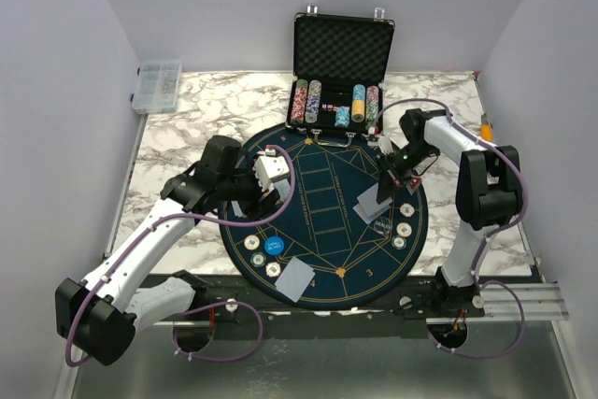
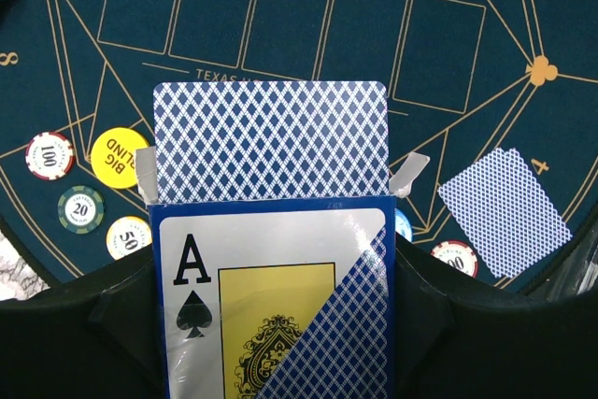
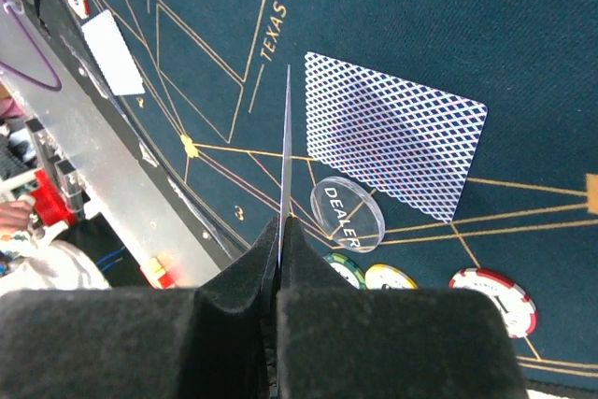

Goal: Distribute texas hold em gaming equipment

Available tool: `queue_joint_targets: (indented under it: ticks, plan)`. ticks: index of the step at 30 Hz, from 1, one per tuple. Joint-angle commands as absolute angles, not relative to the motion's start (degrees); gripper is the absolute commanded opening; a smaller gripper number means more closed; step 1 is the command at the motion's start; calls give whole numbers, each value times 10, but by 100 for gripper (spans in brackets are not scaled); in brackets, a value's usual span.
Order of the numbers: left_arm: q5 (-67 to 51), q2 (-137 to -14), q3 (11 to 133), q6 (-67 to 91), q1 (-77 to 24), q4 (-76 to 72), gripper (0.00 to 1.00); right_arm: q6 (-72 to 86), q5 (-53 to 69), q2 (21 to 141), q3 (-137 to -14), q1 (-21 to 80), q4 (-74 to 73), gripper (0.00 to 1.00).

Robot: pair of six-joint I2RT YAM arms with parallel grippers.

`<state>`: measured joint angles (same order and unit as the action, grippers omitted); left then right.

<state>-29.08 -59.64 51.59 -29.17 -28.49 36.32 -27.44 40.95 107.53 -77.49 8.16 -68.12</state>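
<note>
My left gripper (image 2: pixel 271 263) is shut on an ace-of-spades card box (image 2: pixel 271 315), held over the mat's left side. Blue-backed playing cards (image 2: pixel 271 142) stick out of the box's open top. My right gripper (image 3: pixel 280 231) is shut on one playing card (image 3: pixel 286 147), seen edge-on above the mat's right side. Below it a face-down card (image 3: pixel 397 142) lies beside the clear dealer disc (image 3: pixel 348 214) and three chips (image 3: pixel 391 277). Another card (image 1: pixel 296 277) lies near the mat's front, next to a blue disc (image 1: pixel 273 247). A yellow big blind disc (image 2: pixel 119 156) sits among chips (image 2: pixel 49 154).
The round dark-blue mat (image 1: pixel 322 151) lies on a marble table. An open chip case (image 1: pixel 343 72) with rows of chips stands at the back. A clear compartment box (image 1: pixel 157 84) is at the back left. A metal rail (image 3: pixel 84 137) runs along the near edge.
</note>
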Motion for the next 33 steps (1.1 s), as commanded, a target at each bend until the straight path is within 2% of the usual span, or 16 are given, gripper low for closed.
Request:
queue_joint_targets:
  ticks: [1,10,23,25,31,33]
  plan:
    - [-313,-593,514,-289,-282,345,0,-312,411,1114,-782,83,-713,1]
    - [-312,-596,515,-288,-282,345,0,-295,366,1149,-789,86,-666,7]
    - [-310,-601,516,-289,-282,345,0,-240,282,1151,-794,86,-603,32]
    - [-309,-601,515,-290,-282,345,0,-236,272,1150,-799,86,-606,39]
    - [-317,-596,512,-291,-282,344,0,-226,222,1089,-820,85,-601,79]
    - [-320,-593,510,-294,-282,342,0,-229,246,1072,-860,85,-617,84]
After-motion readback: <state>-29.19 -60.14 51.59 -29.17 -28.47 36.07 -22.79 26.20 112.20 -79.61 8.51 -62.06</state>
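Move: The first dealt card, where the card in the right hand is to go, lies about 4 cm left of that hand, 2 cm ahead and some 7 cm below. The dealer button is about 5 cm nearer the base than that card; the red chip sits some 5 cm to the hand's right and 1 cm ahead. From the left hand, the first card lies about 26 cm right, 3 cm ahead and 16 cm below. The right hand lets go of its pinched card over the first dealt card: it sinks about 3 cm with a slight drift back, then the fingers open slowly and later wide while it goes forward and to its right, about 4 cm each way overall, sinking a little more. The fingers swing some 15 degrees closer to straight down, and the hand starts to rise at the end. The left hand stays still, holding the card box. ##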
